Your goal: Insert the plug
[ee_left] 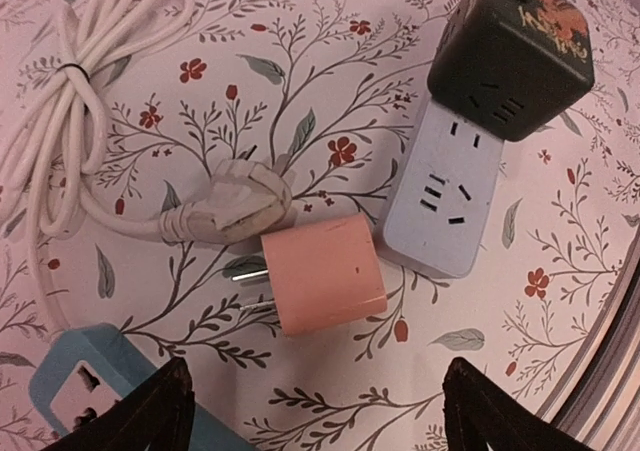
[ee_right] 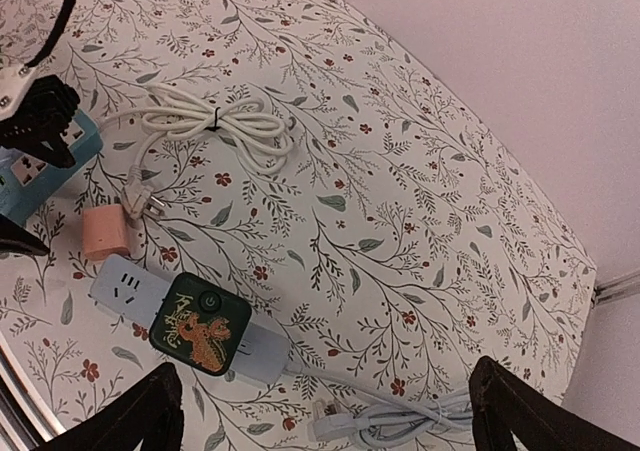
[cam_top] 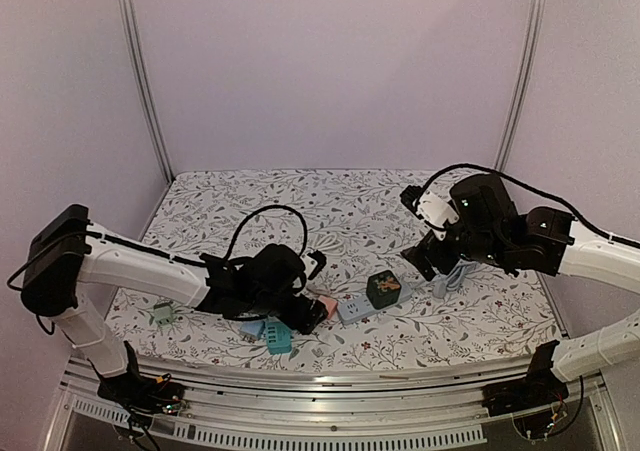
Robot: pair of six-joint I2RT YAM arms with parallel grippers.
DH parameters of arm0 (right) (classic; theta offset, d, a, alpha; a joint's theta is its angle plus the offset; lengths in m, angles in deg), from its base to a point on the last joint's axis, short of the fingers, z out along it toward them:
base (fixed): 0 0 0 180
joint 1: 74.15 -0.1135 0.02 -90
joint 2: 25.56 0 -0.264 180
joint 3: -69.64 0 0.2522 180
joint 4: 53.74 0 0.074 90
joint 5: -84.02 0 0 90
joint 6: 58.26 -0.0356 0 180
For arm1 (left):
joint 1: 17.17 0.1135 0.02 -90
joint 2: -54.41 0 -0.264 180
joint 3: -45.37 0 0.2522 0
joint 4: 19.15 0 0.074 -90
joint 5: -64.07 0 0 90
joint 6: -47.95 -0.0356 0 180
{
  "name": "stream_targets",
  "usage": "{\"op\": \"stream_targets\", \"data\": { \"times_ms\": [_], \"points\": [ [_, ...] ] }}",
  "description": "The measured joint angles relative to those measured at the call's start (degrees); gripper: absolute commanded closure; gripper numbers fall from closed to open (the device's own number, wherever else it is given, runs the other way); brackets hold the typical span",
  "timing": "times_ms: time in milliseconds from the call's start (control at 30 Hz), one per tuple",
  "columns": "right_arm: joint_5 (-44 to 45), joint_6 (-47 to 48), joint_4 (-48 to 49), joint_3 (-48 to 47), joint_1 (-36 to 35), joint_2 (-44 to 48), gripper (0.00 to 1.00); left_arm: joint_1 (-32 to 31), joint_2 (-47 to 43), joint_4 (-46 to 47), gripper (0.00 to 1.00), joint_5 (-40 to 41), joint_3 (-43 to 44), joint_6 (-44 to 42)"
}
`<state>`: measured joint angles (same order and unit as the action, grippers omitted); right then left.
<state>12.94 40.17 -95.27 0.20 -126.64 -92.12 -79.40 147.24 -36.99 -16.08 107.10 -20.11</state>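
Observation:
A pink plug (ee_left: 322, 274) lies on the floral cloth, its two metal prongs pointing left. It touches the end of a pale blue-grey power strip (ee_left: 445, 206), which has free sockets facing up. My left gripper (ee_left: 315, 416) hovers just above the plug, open, with nothing between its dark fingertips (ee_left: 150, 411). In the top view the plug (cam_top: 327, 304) shows right beside that gripper (cam_top: 305, 311). My right gripper (ee_right: 325, 416) stands open over the cloth to the right, holding nothing. It looks down on the strip (ee_right: 125, 286) and the plug (ee_right: 106, 230).
A dark green cube socket (ee_left: 510, 46) sits on the strip. A white cord's plug (ee_left: 240, 203) lies against the pink plug, its coil (ee_right: 215, 123) behind. Light blue sockets (cam_top: 278, 341) sit near the front edge, a small green adapter (cam_top: 163, 315) at left, a grey cord bundle (ee_right: 420, 416) at right.

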Motion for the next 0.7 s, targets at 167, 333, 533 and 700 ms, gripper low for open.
{"op": "stream_targets", "data": {
  "times_ms": [167, 333, 533, 700],
  "points": [
    [0.6, -5.0, 0.0, 0.3, 0.0, 3.1, 0.01, 0.0, 5.7, -2.8, 0.26, -1.6, 5.0, 2.1],
    [0.7, -8.2, -0.1, 1.0, 0.0, 3.9, 0.01, -0.4, 8.9, -5.0, 0.32, -1.7, 7.3, 3.5],
    [0.4, -9.5, -0.3, 1.4, 0.0, 3.9, 0.01, -0.6, 10.9, -6.5, 0.41, -1.3, 9.4, 3.7],
    [0.2, -9.7, -0.3, 1.4, 0.0, 3.9, 0.01, -0.7, 11.9, -7.5, 0.46, -0.4, 10.9, 3.6]
  ]
}}
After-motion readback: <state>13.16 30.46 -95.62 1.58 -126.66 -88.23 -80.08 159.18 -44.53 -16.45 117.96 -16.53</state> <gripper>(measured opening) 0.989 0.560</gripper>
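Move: The pink plug lies just beyond my open left hand: about 3 cm ahead, 4 cm to the right and 5 cm below it. The white plug on its cord sits some 5 cm farther out than the pink one. To the pink plug's right is the grey power strip, its middle about 10 cm off and 1 cm farther out, with the black cube on it. From my right hand, the pink plug is roughly 17 cm left, 2 cm back and 21 cm below. I lower my left hand about 3.5 cm towards the pink plug while easing some 2 cm to the right, the wrist tipping slightly so the fingers point more steeply down. The descent stops a little past halfway; there I nearly hold place and keep narrowing the fingers, from almost wide open to a bit over half, without gripping the plug yet. ##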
